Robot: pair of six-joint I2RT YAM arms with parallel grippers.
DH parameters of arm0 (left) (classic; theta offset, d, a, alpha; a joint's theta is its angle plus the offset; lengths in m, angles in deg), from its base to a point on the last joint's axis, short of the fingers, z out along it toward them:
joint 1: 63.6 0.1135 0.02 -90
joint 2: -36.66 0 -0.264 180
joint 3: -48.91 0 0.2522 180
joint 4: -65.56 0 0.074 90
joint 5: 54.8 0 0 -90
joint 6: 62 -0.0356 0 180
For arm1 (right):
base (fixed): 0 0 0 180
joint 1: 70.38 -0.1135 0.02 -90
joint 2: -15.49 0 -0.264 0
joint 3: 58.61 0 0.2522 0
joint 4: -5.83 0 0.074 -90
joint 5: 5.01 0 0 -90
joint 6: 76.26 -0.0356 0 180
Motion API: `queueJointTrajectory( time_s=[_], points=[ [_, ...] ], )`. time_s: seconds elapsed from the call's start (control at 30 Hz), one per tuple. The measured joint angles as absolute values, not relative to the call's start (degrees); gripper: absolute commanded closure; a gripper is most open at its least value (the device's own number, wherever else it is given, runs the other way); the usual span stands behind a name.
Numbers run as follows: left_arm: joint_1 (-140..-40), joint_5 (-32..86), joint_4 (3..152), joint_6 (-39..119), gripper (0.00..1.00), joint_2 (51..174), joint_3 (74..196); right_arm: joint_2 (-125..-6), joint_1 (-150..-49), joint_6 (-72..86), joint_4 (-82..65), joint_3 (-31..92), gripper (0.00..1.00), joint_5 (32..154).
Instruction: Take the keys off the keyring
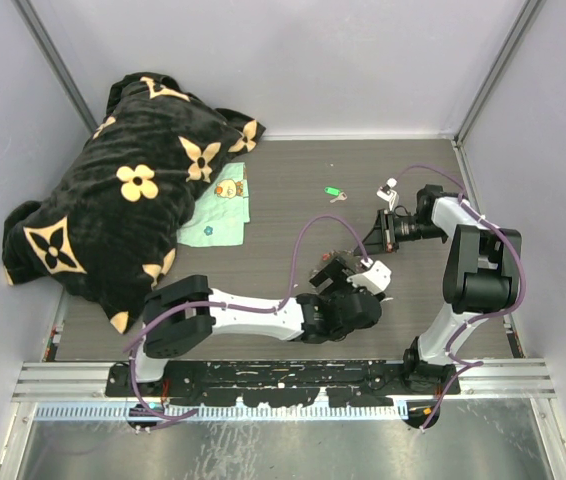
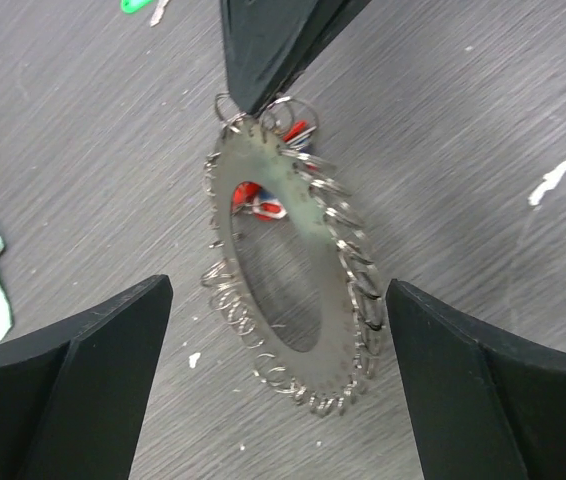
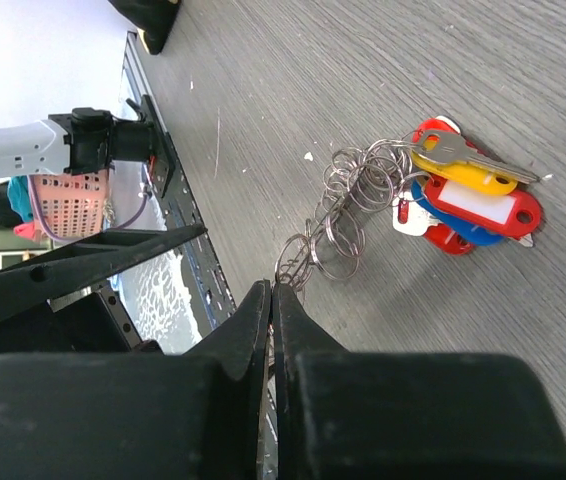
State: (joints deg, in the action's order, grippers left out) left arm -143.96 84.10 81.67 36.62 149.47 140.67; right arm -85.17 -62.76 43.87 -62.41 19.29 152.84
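Observation:
The keyring [image 2: 323,235] is a flat grey disc with a hollow centre and small wire rings round its rim. It stands on edge just above the table. My right gripper [image 3: 273,290] is shut on its top edge, its black fingers [image 2: 273,50] coming down from above in the left wrist view. Keys [image 3: 468,195] with red, yellow and blue tags hang above the table, joined to the small rings [image 3: 338,215]. Their red and blue tags [image 2: 260,205] show through the ring's centre. My left gripper [image 2: 281,290] is open, one finger on each side of the ring, touching nothing.
A green-tagged key [image 1: 333,191] lies loose farther back on the table. A black cushion with cream flowers [image 1: 123,200] and a pale green cloth [image 1: 218,215] fill the back left. White flecks [image 2: 553,180] dot the tabletop. Walls close in the sides and back.

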Motion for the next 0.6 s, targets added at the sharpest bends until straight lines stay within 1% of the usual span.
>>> queueJointTrajectory(
  time_s=[0.03, 0.13, 0.4, 0.6],
  points=[
    [-143.93, 84.85, 82.78, 36.71, 0.17, 149.65, 141.0, -85.17, -62.76, 43.8, -62.41, 19.29, 1.0, 152.95],
    [-143.85, 86.4, 85.32, 37.23, 0.22, 150.37, 141.94, -85.17, -62.76, 43.74, -62.41, 19.29, 1.0, 153.08],
    [-143.85, 88.8, 89.71, 37.84, 0.28, 155.09, 146.27, -85.43, -62.76, 43.54, -62.41, 19.29, 1.0, 153.54],
    [-143.85, 91.32, 90.94, 37.36, 0.45, 157.3, 147.73, -86.15, -62.76, 43.54, -62.41, 19.29, 1.0, 153.94]
  ],
)
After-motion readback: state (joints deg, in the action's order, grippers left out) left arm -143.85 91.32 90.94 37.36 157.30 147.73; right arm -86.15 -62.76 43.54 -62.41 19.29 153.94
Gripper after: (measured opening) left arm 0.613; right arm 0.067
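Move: The left hand's open fingers straddle the near end of the keyring disc, whose middle is about 3 cm ahead and 3 cm below. The coloured key tags are some 6 cm ahead, 3 cm right and 6 cm lower; the right fingertips holding the disc are about 4 cm ahead and 5 cm right. From the right hand, the disc's middle is roughly 4 cm left, 2 cm back and 4 cm below. Left hand sinks about 3 cm, edging forward, fingers partly closing around the keyring; right keeps its pinch, still. ##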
